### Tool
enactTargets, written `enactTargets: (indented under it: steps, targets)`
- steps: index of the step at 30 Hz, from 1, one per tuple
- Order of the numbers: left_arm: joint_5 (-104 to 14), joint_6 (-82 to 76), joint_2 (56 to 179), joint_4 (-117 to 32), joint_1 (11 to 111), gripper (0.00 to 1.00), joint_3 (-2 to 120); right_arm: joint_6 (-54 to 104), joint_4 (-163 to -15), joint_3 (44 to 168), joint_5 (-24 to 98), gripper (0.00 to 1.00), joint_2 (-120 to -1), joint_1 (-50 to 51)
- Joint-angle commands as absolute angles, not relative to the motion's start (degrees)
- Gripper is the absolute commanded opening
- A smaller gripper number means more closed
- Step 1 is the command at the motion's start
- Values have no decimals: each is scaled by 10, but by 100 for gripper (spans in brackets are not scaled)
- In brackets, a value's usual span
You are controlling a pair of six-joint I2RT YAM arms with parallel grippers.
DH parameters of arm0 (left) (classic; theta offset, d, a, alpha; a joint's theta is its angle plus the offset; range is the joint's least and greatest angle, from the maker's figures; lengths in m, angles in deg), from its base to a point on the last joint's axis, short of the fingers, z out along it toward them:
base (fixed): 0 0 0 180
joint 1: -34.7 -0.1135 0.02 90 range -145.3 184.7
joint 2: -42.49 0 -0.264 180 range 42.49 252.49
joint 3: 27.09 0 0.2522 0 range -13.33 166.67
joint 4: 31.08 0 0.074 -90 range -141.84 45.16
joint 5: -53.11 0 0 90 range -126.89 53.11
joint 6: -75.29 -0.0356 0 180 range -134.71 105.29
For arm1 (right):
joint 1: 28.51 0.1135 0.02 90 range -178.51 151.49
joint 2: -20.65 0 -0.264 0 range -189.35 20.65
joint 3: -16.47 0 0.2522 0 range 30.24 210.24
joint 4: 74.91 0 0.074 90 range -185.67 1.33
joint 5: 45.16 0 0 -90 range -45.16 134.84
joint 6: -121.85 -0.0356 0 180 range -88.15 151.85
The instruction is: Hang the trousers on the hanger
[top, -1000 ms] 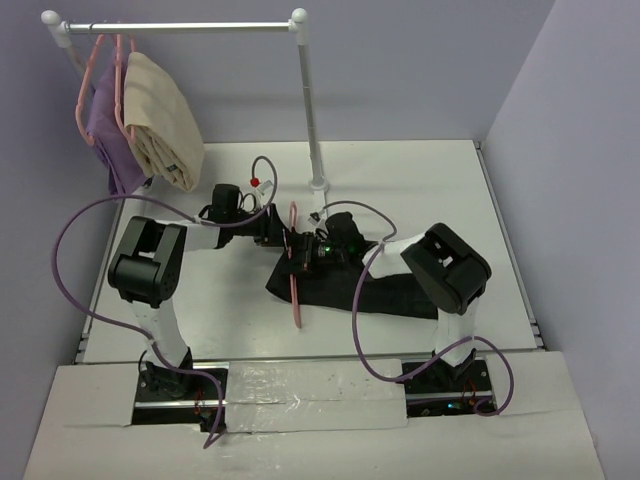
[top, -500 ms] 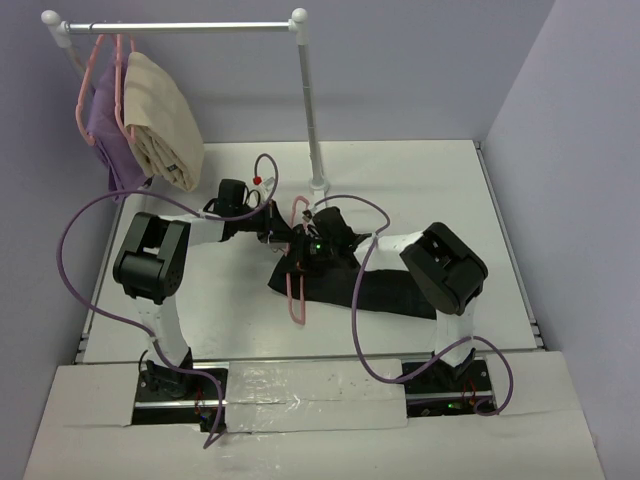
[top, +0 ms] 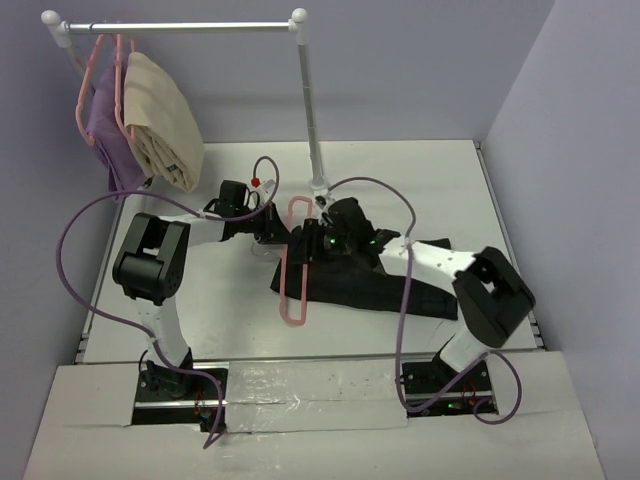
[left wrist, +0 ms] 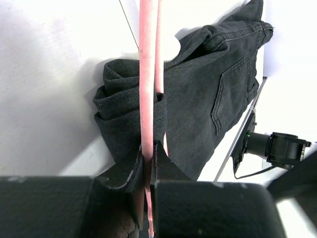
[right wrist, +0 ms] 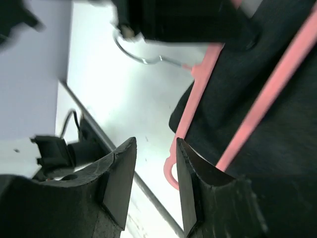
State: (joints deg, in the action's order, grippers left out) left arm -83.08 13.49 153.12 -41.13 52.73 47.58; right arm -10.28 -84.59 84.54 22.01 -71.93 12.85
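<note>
The black trousers (top: pixel 362 286) lie crumpled on the white table, and in the left wrist view the trousers (left wrist: pixel 213 94) show a back pocket. The pink hanger (top: pixel 284 286) lies over their left end with its hook pointing left. My left gripper (top: pixel 277 229) is shut on one bar of the hanger (left wrist: pixel 147 74), which runs straight out between the left gripper's (left wrist: pixel 148 154) jaws. My right gripper (top: pixel 318 243) hovers over the trousers just right of the hanger. In the right wrist view the right gripper (right wrist: pixel 156 154) stands open with nothing between its fingers, the hanger (right wrist: pixel 198 94) and trousers (right wrist: pixel 277 148) beyond.
A white clothes rack (top: pixel 309 110) stands at the back, its foot (top: pixel 319 185) just behind the grippers. A beige garment (top: pixel 160 120) and a purple garment (top: pixel 108 135) hang from its left end. Purple cables (top: pixel 75 250) loop around both arms.
My left gripper has closed on the hanger bar. My right gripper has opened, and its arm has moved to the right. The hanger has turned from edge-on to flatter over the trousers.
</note>
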Motion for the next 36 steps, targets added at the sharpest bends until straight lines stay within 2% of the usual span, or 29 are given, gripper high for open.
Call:
enactTargets:
  steps: [1,4,12,27,36]
  targets:
    - [-784,92,1531,-401,525,0,482,-85,-864,825,287,46,-655,107]
    - [-786,94,1531,-400,525,0,484,-117,-866,821,335,45,-654,102]
    - [-785,88,1511,-399,525,0,474,-192,-910,928,445,47,-766,99]
    - [-789,89,1504,-397,526,0,471,-299,-903,1009,414,47,-889,78]
    - [-788,90,1511,-399,528,0,472,-319,-895,1015,383,46,-897,81]
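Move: The trousers' folded edge, tucked at the pink hanger, is roughly 12 cm ahead of my right hand, about level sideways and some 8 cm lower. The hanger's far end is about 8 cm beyond the fold, level with it sideways. The white rack foot has its middle some 5 cm farther out than the fold and 5 cm to its right. From my left hand, already pinching the hanger's left bar, the fold is about 3 cm ahead, 2 cm right and 2 cm below. I hop my right hand up a little and some 3 cm right, then forward and down towards the trousers' fold, ending about 11 cm farther forward and 6 cm lower. My wrist swings about 30 degrees clockwise as the fingers stay half open, their tips coming in at the fold and the hanger's right bar. My left hand stays put, keeping its pinch on the left bar. ##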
